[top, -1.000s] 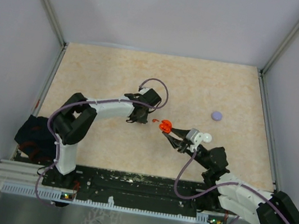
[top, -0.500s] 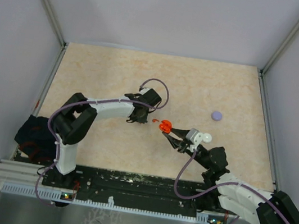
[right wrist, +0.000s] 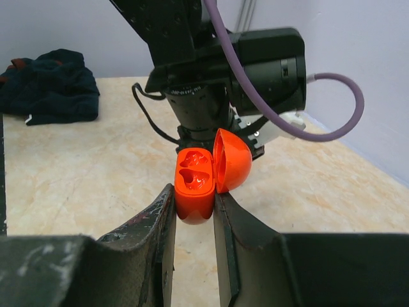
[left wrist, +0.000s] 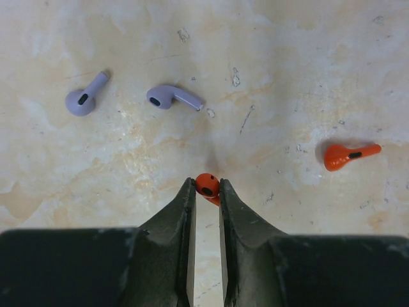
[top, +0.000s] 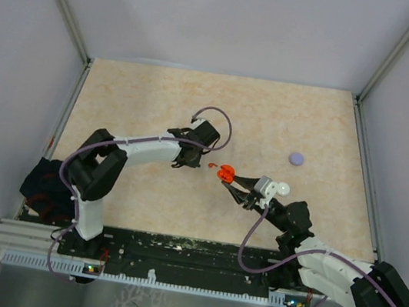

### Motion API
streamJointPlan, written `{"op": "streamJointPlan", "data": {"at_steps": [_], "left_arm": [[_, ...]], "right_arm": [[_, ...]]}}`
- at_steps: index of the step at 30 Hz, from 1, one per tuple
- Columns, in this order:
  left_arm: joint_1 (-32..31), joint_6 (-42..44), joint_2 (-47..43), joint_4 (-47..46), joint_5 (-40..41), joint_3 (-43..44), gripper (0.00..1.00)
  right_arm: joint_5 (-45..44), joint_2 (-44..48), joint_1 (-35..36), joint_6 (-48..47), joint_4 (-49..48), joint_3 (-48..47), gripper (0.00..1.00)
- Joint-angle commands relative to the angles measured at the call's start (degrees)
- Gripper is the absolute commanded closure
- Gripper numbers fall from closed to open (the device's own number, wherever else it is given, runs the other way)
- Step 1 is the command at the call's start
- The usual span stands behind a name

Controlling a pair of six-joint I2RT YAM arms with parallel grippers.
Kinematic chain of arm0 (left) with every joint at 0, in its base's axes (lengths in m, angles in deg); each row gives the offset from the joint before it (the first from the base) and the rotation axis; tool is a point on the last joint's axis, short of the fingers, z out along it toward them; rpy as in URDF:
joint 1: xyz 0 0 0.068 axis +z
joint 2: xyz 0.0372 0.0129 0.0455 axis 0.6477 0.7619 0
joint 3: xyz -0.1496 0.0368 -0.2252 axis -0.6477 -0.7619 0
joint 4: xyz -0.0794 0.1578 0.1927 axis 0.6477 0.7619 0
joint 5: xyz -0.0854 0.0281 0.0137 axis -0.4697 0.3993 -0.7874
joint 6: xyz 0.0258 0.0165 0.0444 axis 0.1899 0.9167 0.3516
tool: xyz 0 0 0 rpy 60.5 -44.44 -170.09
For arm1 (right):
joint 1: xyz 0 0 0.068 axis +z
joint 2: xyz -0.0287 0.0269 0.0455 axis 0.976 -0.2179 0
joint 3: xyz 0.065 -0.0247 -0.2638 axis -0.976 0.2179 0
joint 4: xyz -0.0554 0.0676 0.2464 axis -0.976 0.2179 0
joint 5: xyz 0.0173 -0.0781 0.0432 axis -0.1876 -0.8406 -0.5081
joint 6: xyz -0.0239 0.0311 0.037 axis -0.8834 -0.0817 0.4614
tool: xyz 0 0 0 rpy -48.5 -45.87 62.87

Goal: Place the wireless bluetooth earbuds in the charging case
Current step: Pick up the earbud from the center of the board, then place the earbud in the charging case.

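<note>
In the left wrist view my left gripper (left wrist: 206, 183) is shut on a red earbud (left wrist: 206, 187), pinched at the fingertips just over the tabletop. A second red earbud (left wrist: 348, 155) lies to the right. Two greyish-purple earbuds (left wrist: 84, 99) (left wrist: 171, 97) lie at the upper left. My right gripper (right wrist: 193, 192) is shut on the red charging case (right wrist: 195, 185). It holds the case above the table with the lid (right wrist: 231, 160) swung open and both sockets empty. From above, the case (top: 225, 174) hangs just right of the left gripper (top: 185, 160).
A purple disc (top: 296, 159) lies at the right of the table. A white round piece (top: 283, 188) sits beside my right wrist. A dark cloth (top: 47, 187) is bunched at the left near edge. The left wrist (right wrist: 211, 64) looms right behind the case.
The left arm's elbow has shifted slightly and the wrist has edged a little. The right arm and the open case have stayed still.
</note>
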Motion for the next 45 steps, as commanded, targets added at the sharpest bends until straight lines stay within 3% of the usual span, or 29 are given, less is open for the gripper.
{"op": "streamJointPlan", "data": {"at_steps": [1, 12, 22, 26, 32, 39, 45], "left_arm": [[-2.38, 3.10, -8.73, -2.57, 3.38, -1.57, 0.81], [-13.76, 11.58, -22.47, -10.16, 17.73, -6.93, 0.81], [-25.86, 27.65, -31.10, -29.82, 27.84, -13.68, 0.81], [-28.71, 35.08, -34.21, -40.74, 26.86, -18.55, 0.80], [-30.73, 40.84, -37.97, -53.78, 17.46, -25.08, 0.80], [-31.35, 43.00, -38.17, -58.51, 10.21, -27.43, 0.80], [-32.28, 47.27, -35.20, -60.26, 10.51, -26.35, 0.80]], "right_arm": [[1.09, 0.00, -0.15, 0.41, -2.43, -1.15, 1.00], [-2.25, 0.53, -0.15, -0.64, -1.77, -0.76, 1.00], [-6.14, 1.38, -0.16, -1.71, 0.24, -0.93, 1.00], [-6.70, 1.36, -0.16, -1.61, 0.44, -1.02, 1.00], [-7.74, 1.94, -0.16, -0.30, 0.37, -0.94, 1.00], [-7.78, 2.98, -0.13, 0.58, 0.22, -0.80, 1.00], [-7.43, 3.43, -0.16, 1.02, 0.10, -0.76, 1.00]]}}
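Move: The left hand already has a red earbud in its fingertips, just over the board. The open red case, its goal, is about 13 cm back, 11 cm right and 17 cm above it. The other red earbud lies 7 cm right and about level; two purple ones lie 4 cm ahead, 2 and 6 cm left, all some 2 cm below. From the right hand, which keeps the case, the held earbud is 13 cm ahead, 11 cm left and 17 cm below. Still pinching the red earbud, the left hand rises some 24 cm, back and right, tipping up towards the case. ##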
